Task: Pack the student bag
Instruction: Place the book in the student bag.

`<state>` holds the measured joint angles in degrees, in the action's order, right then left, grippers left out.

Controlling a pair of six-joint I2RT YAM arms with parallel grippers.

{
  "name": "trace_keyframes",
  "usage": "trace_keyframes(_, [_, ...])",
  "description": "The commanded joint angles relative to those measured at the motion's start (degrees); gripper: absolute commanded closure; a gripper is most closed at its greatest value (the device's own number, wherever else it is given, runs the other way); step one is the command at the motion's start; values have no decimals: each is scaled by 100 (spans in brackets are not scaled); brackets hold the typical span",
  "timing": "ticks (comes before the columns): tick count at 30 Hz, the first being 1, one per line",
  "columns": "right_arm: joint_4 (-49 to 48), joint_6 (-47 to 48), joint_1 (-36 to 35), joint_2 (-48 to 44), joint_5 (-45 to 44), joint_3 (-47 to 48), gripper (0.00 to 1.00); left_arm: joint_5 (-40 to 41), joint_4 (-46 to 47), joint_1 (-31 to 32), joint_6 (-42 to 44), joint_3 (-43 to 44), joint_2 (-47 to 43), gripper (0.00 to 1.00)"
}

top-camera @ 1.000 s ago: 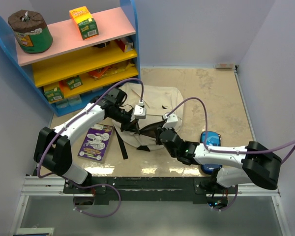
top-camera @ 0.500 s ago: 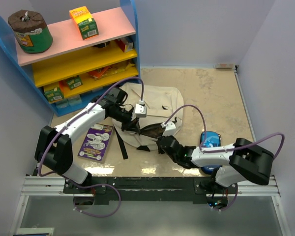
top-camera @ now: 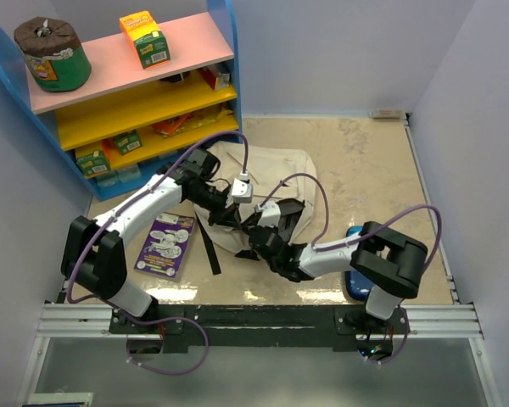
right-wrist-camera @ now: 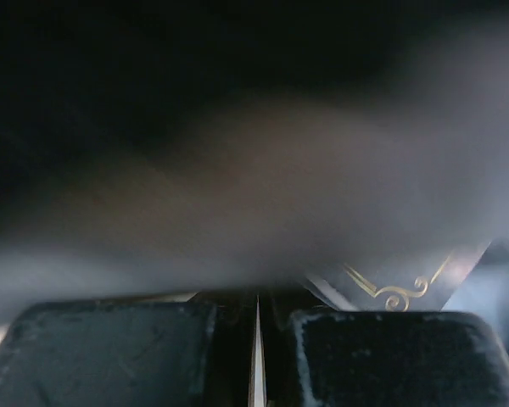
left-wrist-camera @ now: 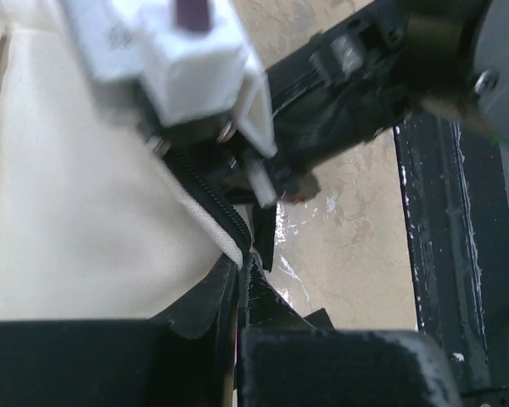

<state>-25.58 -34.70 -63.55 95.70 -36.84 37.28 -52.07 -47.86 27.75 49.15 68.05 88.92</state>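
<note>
The student bag (top-camera: 267, 170) lies floppy and beige in the middle of the table, its dark mouth facing the arms. My left gripper (top-camera: 229, 216) is shut on the black zipper rim of that mouth; in the left wrist view black fabric is pinched at the left gripper (left-wrist-camera: 237, 335), beside cream cloth (left-wrist-camera: 76, 220). My right gripper (top-camera: 256, 236) is at the mouth, next to the left one. In the blurred right wrist view the right gripper (right-wrist-camera: 256, 322) is shut, with only a thin pale line between the pads. A dark blue cover with gold scrollwork (right-wrist-camera: 399, 292) lies just ahead.
A purple book (top-camera: 165, 244) lies flat left of the bag, near a black strap (top-camera: 208, 248). A blue pencil case (top-camera: 355, 242) sits at the right, half hidden behind my right arm. A coloured shelf unit (top-camera: 136, 102) fills the back left. The black table rail (left-wrist-camera: 441, 254) runs along the near edge.
My right arm has folded at the elbow and swung left, carrying its gripper leftwards along the bag's mouth. The left arm and the rim it holds have stayed put.
</note>
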Motion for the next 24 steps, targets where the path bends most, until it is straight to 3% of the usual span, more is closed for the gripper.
trace_keyframes(1, [-957, 567, 97, 614, -1271, 920, 100, -848, -1040, 3, 683, 410, 19, 100])
trace_keyframes(6, [-626, 860, 106, 995, -1783, 1668, 100, -805, -1025, -6, 650, 393, 37, 100])
trace_keyframes(10, [-588, 447, -34, -84, -1538, 924, 100, -122, 431, -6, -804, 253, -120, 100])
trace_keyframes(11, [-675, 490, -122, -435, -1467, 417, 80, -6, 1027, 3, -993, 226, -130, 100])
trace_keyframes(14, [-318, 228, -438, -1403, -1098, -114, 48, 250, 1856, -6, -1679, 296, -16, 100])
trace_keyframes(19, [194, 278, -1376, -1810, -562, -213, 30, 715, 2999, -6, -2697, 349, 142, 100])
trace_keyframes(24, [46, 911, -1994, -1151, -35, 253, 22, 839, 3037, -24, -2849, 341, 195, 100])
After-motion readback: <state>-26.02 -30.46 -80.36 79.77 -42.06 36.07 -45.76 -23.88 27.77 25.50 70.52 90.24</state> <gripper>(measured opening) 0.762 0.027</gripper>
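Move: The book is already partly in the student bag. Its middle lies about 8 cm ahead of the shut right fingers, 3 cm to their right and 2 cm lower. The bag's zipped rim, held by the left fingers, is roughly 8 cm above the right fingers. The purple workbook lies some 22 cm left of them and 6 cm back, the black strap about 10 cm left and 6 cm back. From the left hand the book is about 9 cm ahead, 5 cm right and 12 cm down. Push the shut right fingers another 4–5 cm forward and left into the bag mouth against the book, then draw them back about 12 cm and up 9 out of the mouth, opening them wide on the way. Keep the left gripper pinched on the zipped rim; let it ride slightly left, then carry the rim forward about 7 cm, up and right, turning counter-clockwise some 15 degrees. ##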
